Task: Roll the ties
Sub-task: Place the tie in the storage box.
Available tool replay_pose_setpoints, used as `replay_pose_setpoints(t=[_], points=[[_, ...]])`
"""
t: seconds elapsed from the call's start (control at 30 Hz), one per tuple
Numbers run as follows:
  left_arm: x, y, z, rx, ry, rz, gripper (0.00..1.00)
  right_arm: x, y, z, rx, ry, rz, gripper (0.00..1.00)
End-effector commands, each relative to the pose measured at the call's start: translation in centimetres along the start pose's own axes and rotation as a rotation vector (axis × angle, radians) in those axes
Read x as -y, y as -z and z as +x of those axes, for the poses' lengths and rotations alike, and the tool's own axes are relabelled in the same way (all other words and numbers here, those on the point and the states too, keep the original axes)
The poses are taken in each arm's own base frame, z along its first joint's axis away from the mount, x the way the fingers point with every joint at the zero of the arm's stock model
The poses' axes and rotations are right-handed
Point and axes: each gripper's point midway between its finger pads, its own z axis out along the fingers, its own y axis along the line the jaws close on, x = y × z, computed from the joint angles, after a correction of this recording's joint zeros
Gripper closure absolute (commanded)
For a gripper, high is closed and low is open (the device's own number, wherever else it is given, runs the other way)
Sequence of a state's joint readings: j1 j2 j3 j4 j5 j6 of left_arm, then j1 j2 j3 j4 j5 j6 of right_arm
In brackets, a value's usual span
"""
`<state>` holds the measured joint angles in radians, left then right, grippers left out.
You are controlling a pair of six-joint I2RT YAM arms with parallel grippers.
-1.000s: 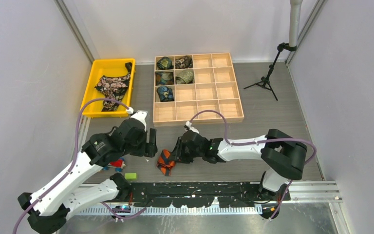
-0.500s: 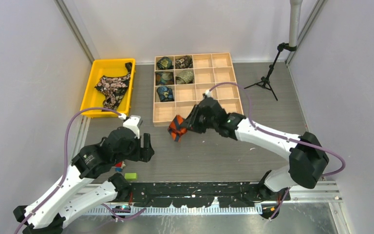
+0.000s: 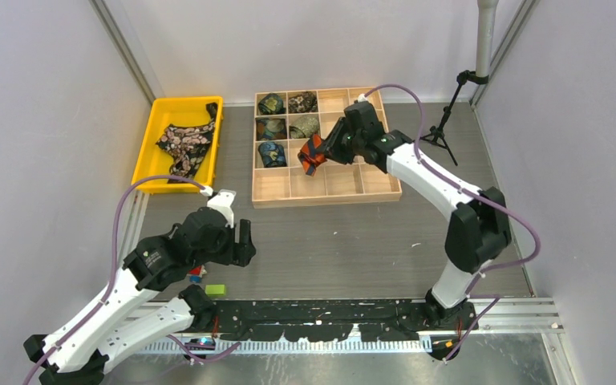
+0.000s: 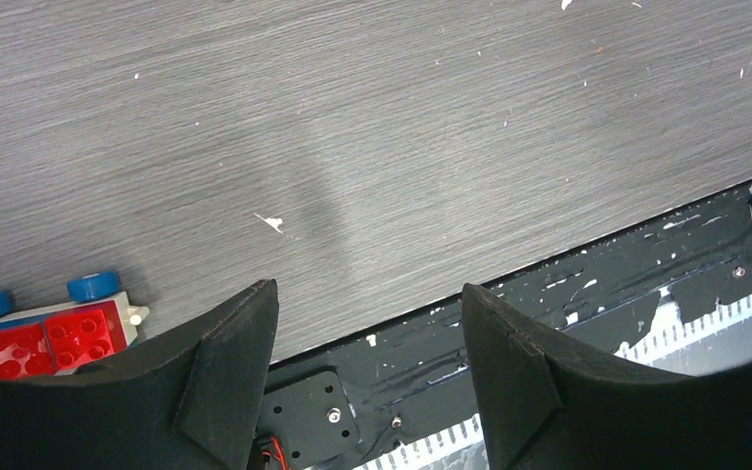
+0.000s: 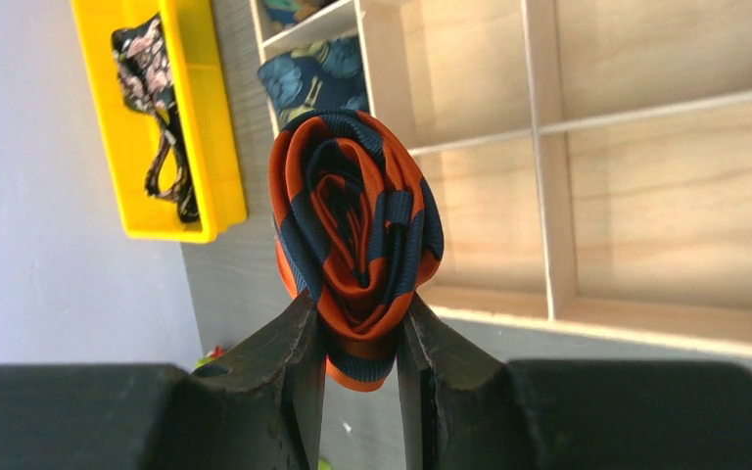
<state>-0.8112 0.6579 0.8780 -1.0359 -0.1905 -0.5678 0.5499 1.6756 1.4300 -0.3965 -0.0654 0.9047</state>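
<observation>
My right gripper [image 3: 321,152] is shut on the rolled orange-and-dark striped tie [image 3: 314,154], held in the air over the wooden grid box [image 3: 369,191]. In the right wrist view the roll [image 5: 356,235] is pinched between both fingers [image 5: 299,352], above empty compartments. Several rolled ties [image 3: 272,103] fill the box's left cells. A black floral tie [image 3: 184,143] lies unrolled in the yellow tray [image 3: 149,152]. My left gripper [image 3: 243,245] hangs open over bare table near the front edge; its jaws [image 4: 367,338] hold nothing.
Small toy blocks, red [image 4: 29,343] and green [image 3: 216,289], lie by the left arm at the table's front edge. A black tripod [image 3: 437,128] stands at the back right. A black rail [image 3: 329,317] runs along the near edge.
The right arm lifted the rolled striped tie from the table's front and carried it back over the grid box. The left arm drew back slightly toward the front left.
</observation>
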Motion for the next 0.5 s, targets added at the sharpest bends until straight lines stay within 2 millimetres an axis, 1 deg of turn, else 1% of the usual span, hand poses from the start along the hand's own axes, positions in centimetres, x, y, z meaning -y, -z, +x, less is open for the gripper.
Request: replay_pose_setpoints(t=[0.0,0.23,0.3,0.47], points=[[0.6,-0.2,-0.7,0.024,-0.007,0.028,0.3,-0.3,-2.0,-2.7,0.035,0.031,0.022,1.0],[0.7,-0.2,-0.7,0.024,-0.007,0.035,0.3,0.0,-6.7,-5.1,0.074,0.028,0.055,1.0],[0.7,-0.2,-0.7,0.025,-0.008,0.037,0.31,0.4,-8.4,-5.2,0.071,0.022,0.063,1.0],[0.8,-0.2,-0.7,0.027,-0.008,0.043,0.31,0.8,-10.8,-5.7,0.086,0.006,0.082,1.0]])
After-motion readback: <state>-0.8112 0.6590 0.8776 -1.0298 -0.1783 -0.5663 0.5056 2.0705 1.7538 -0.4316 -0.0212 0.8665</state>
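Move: The right hand already holds the rolled orange-and-navy tie above the front part of the storage box. The empty cell it heads for is about 13 cm ahead, 5 cm left and 15 cm below. The blue tie lies in the next cell, some 8 cm to the left of that cell and level with it; the green tie is about 8 cm beyond it. From the idle left hand the cell is roughly 36 cm ahead, 15 cm right and 14 cm below. The right hand carries the pinched tie about 9 cm forward and 7 cm down towards the empty cell. ##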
